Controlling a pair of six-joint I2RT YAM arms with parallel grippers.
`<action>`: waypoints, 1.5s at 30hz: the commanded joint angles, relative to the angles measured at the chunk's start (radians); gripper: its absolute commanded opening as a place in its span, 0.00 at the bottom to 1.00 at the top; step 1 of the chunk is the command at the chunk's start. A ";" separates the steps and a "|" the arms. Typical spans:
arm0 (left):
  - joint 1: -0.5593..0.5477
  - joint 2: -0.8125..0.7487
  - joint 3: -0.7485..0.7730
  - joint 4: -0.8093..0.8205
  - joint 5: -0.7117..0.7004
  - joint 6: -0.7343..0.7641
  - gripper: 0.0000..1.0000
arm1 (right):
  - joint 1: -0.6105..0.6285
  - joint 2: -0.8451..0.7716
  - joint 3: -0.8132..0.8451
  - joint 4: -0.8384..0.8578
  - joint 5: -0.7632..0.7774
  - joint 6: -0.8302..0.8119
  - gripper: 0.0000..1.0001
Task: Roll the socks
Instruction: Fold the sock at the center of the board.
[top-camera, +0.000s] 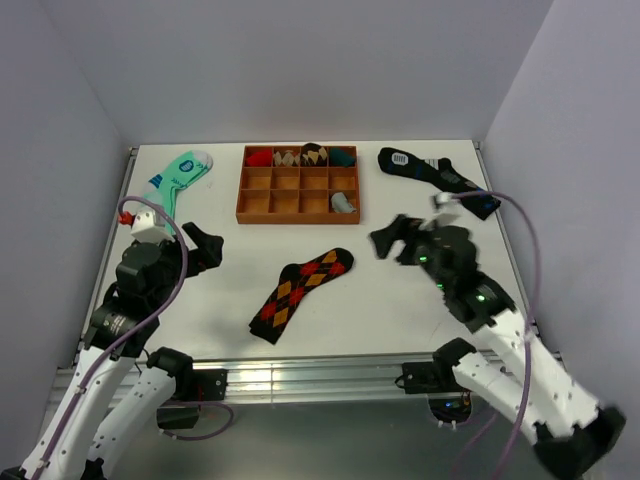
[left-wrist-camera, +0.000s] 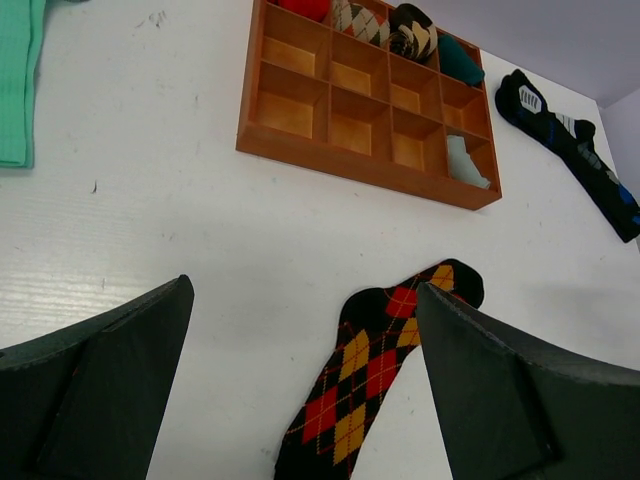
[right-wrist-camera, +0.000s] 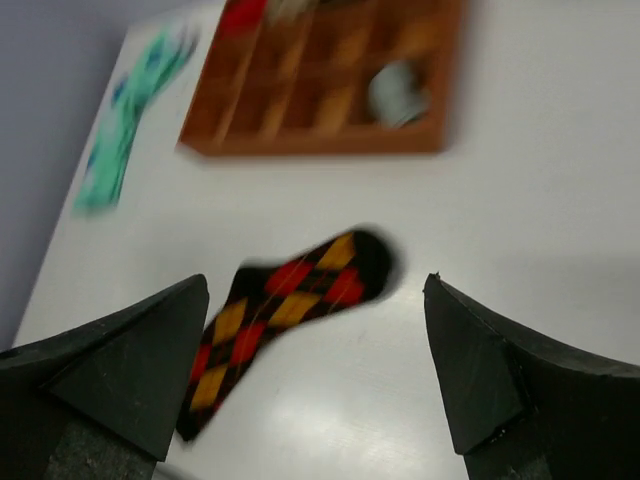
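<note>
One of the socks, a black argyle sock with red and orange diamonds, lies flat and diagonal on the white table in front of the tray. My left gripper hovers to its left, open and holding nothing. In the left wrist view the argyle sock lies between the spread fingers, nearer the right one, with the left gripper above the table. My right gripper hangs open to the sock's right. The blurred right wrist view shows the argyle sock below and ahead of the open right gripper.
A wooden tray with compartments stands behind the sock; rolled socks fill its back row and a pale bundle sits at its right. A mint green sock lies at the back left, a dark navy sock at the back right.
</note>
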 joint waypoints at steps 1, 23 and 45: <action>-0.002 -0.015 0.013 0.015 0.003 0.014 0.99 | 0.332 0.182 0.058 0.084 0.330 -0.001 0.94; -0.006 -0.007 0.015 0.004 -0.032 0.003 1.00 | 0.993 0.929 0.196 0.483 0.443 -0.284 0.64; -0.006 0.005 0.015 0.007 -0.021 0.005 1.00 | 1.102 1.153 0.313 0.422 0.501 -0.275 0.51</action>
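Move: The cuff end of the argyle sock lies about 28 cm to the right gripper's left, 12 cm back towards the base and 23 cm below it; the sock's toe is nearer, some 11 cm left and 3 cm ahead. The sock box's middle stands roughly 27 cm ahead and 19 cm left, also far below. From the idle left gripper, the cuff is about 9 cm to the right, 10 cm back and 23 cm down. Sweep the right gripper quickly left across the sock, about 30 cm, sinking some 19 cm and drawing back about 15 cm, then ease down towards the black cuff. Swing the fingers about 45 degrees counter-clockwise while rolling the hand's left side down, so they point forward-left and more steeply down, and narrow them from nearly wide open to about half. ##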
